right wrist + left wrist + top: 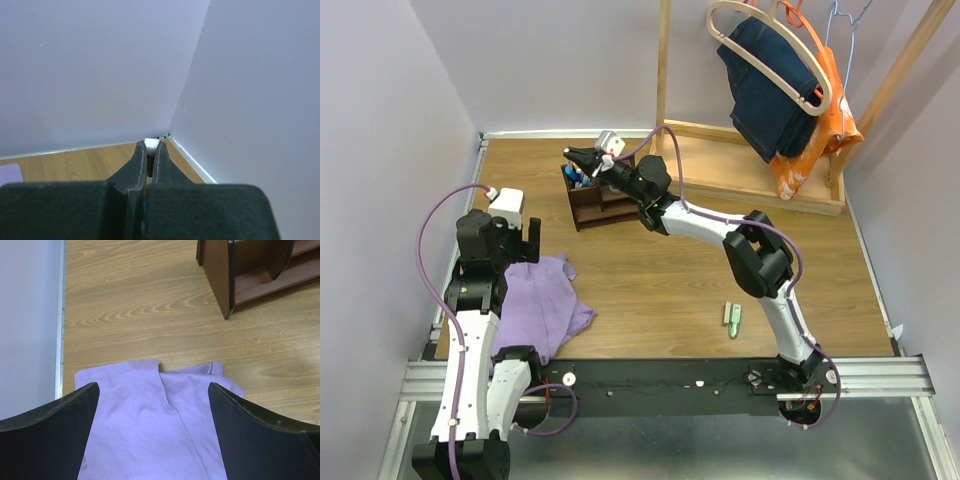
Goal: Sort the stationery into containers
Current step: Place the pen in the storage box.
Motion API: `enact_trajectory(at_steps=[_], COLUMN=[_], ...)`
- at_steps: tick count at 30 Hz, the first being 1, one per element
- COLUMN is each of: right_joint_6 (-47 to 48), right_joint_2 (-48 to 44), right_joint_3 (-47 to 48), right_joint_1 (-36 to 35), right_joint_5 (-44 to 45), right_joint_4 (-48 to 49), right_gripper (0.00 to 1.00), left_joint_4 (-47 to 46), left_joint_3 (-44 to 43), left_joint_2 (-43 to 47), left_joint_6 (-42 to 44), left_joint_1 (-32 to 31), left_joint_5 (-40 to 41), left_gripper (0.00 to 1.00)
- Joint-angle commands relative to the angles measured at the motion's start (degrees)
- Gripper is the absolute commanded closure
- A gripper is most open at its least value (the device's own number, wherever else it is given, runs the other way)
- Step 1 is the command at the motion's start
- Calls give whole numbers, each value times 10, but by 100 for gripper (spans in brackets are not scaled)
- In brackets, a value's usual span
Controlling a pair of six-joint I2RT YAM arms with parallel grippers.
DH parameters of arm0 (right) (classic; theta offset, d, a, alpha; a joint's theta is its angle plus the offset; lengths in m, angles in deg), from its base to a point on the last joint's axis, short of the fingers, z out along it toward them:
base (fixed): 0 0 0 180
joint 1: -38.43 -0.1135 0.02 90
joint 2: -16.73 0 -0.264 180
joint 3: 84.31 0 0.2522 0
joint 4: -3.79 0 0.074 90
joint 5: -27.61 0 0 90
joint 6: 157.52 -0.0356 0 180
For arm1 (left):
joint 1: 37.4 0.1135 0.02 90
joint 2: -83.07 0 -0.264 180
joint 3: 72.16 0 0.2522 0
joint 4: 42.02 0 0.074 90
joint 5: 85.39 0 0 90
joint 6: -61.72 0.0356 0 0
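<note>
The dark brown wooden organiser stands at the back of the table, and its corner shows in the left wrist view. Blue pens stick up in its left compartment. My right gripper hovers just above that compartment, pointing at the back left corner. Its fingers are shut on a thin pen whose white end peeks out between the tips. A pale green piece lies on the wood at the near right. My left gripper hangs wide open over a purple cloth, holding nothing.
The purple cloth lies crumpled at the near left. A light wooden rack base sits at the back right, with jeans and an orange garment hanging above it. Walls close in on the left, back and right.
</note>
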State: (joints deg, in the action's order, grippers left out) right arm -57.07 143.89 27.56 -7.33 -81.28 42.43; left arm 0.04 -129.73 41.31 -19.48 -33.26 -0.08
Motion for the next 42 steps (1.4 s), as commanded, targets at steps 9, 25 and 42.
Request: enact_trajectory(at_steps=[9,25,42], right_joint_6=[45,27,49], right_joint_2=[44,85,86], right_joint_3=[17,61,67], right_joint_1=[-7,-6,-7], right_joint_5=[7,23,71], right_joint_4=[-6,-123,-191], right_gripper=[99,99,86], left_joint_4=[-47,-52,-53], left_joint_3=[-5,-4,-6], left_joint_2=[-19,-29,-25], left_joint_6=[-13,-19,-32], left_joint_1=[19,25,26], left_joint_5=[-15,-32,-40], left_gripper=[1,1,1])
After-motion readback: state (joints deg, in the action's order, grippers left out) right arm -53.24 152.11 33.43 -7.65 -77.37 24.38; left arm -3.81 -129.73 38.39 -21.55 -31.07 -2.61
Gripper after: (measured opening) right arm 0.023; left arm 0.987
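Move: The right hand has the pen pinched over the box. The storage box's crowded pen compartment lies about 6 cm ahead, 3 cm left and 26 cm below it. The blue-capped bottle in the same box stands about 10 cm to the right of that compartment and level with it, and the purple cloth lies some 19 cm back and 12 cm left of the hand. From the left hand, the compartment is about 22 cm ahead, 10 cm right and 16 cm down. Bring the right gripper down about 12 cm towards the storage box's pen compartment, easing forward some 3 cm as it sinks. Keep the fingers shut on the pen, and tip their leftward-pointing, slightly raised tips down by nearly 20 degrees until they are almost level. ##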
